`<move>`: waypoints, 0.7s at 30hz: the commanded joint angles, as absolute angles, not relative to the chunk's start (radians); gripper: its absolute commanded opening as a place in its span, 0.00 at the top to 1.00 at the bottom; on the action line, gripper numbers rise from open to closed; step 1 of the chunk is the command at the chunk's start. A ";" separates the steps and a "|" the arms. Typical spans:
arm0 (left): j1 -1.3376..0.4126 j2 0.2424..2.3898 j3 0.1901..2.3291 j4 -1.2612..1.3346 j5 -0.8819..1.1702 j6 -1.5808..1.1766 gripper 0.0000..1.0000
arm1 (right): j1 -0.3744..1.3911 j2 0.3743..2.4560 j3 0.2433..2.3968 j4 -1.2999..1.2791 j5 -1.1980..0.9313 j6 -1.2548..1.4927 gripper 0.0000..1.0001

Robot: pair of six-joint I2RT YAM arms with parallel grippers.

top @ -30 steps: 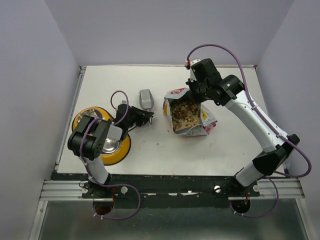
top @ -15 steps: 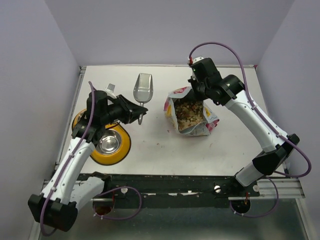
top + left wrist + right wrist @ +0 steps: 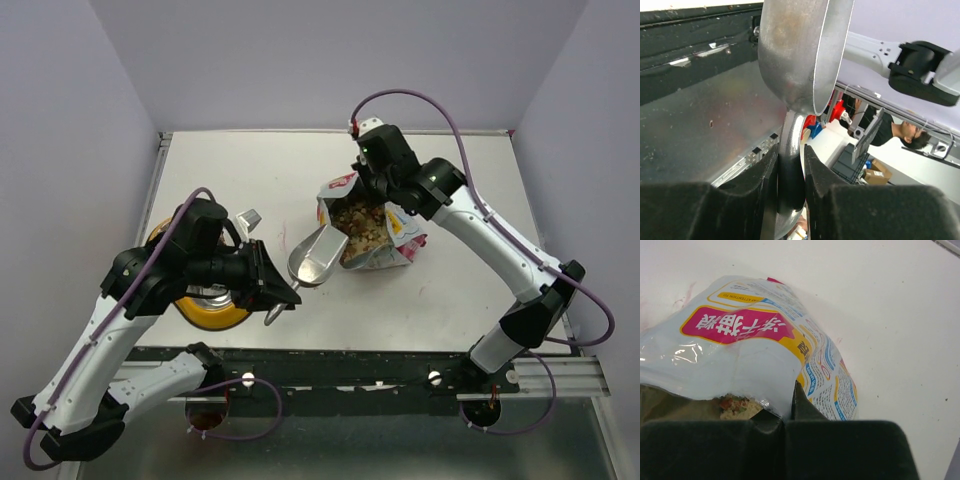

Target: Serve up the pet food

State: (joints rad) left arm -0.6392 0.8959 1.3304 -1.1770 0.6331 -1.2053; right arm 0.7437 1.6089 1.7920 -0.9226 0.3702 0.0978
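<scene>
The open yellow-white bag (image 3: 395, 240) lies at the table's middle, with the pet food (image 3: 362, 220) showing as brown and reddish pellets inside. My right gripper (image 3: 372, 188) is shut on the bag's far rim (image 3: 790, 390), and some pet food (image 3: 737, 406) shows just below the torn edge. My left gripper (image 3: 276, 292) is shut on the handle (image 3: 790, 145) of the silver metal scoop (image 3: 320, 255). The scoop is held off the table with its open end at the bag's mouth. The scoop's bowl (image 3: 795, 50) looks empty from the wrist view.
The yellow double-bowl feeder (image 3: 222, 312) sits at the table's left, mostly hidden under my left arm. The table's front edge and metal rail (image 3: 350, 365) run just below the scoop. Purple walls close in the sides and back.
My left arm has lifted the scoop from the far middle of the table and swung it over to the bag's mouth. The right gripper has drawn the bag slightly left.
</scene>
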 commanded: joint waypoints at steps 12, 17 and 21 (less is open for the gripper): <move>-0.676 0.953 1.157 -1.117 0.453 -1.365 1.00 | 0.884 1.502 1.649 -0.580 0.318 0.239 0.99; -0.672 0.953 1.068 -1.052 0.455 -1.491 1.00 | 0.887 1.462 1.609 -0.597 0.304 0.249 0.99; -0.672 1.009 1.069 -1.063 0.457 -1.516 1.00 | 0.929 1.468 1.615 -0.626 0.336 0.252 0.99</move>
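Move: Some 21 cm ahead of the left hand, 14 cm to its right and 13 cm lower is the pet food bag's open mouth; the scoop is already held by its handle. The yellow bowl tray lies about 23 cm ahead, 26 cm to the left and 29 cm below. From the right hand, still pinching the bag's far rim, the mouth's middle is about 6 cm back, 1 cm left and 8 cm down, and the scoop head roughly 19 cm back, 9 cm left and 3 cm up. Dipping the scoop into the bag, the left hand first lifts and draws back barely a centimetre, then sinks about 10 cm and reaches some 4 cm forward, its wrist turning some 15-20 degrees. Meanwhile the right hand keeps its pinch on the rim and pulls the bag about 7 cm left and 4 cm back towards the scoop, tilting about 10 degrees. ##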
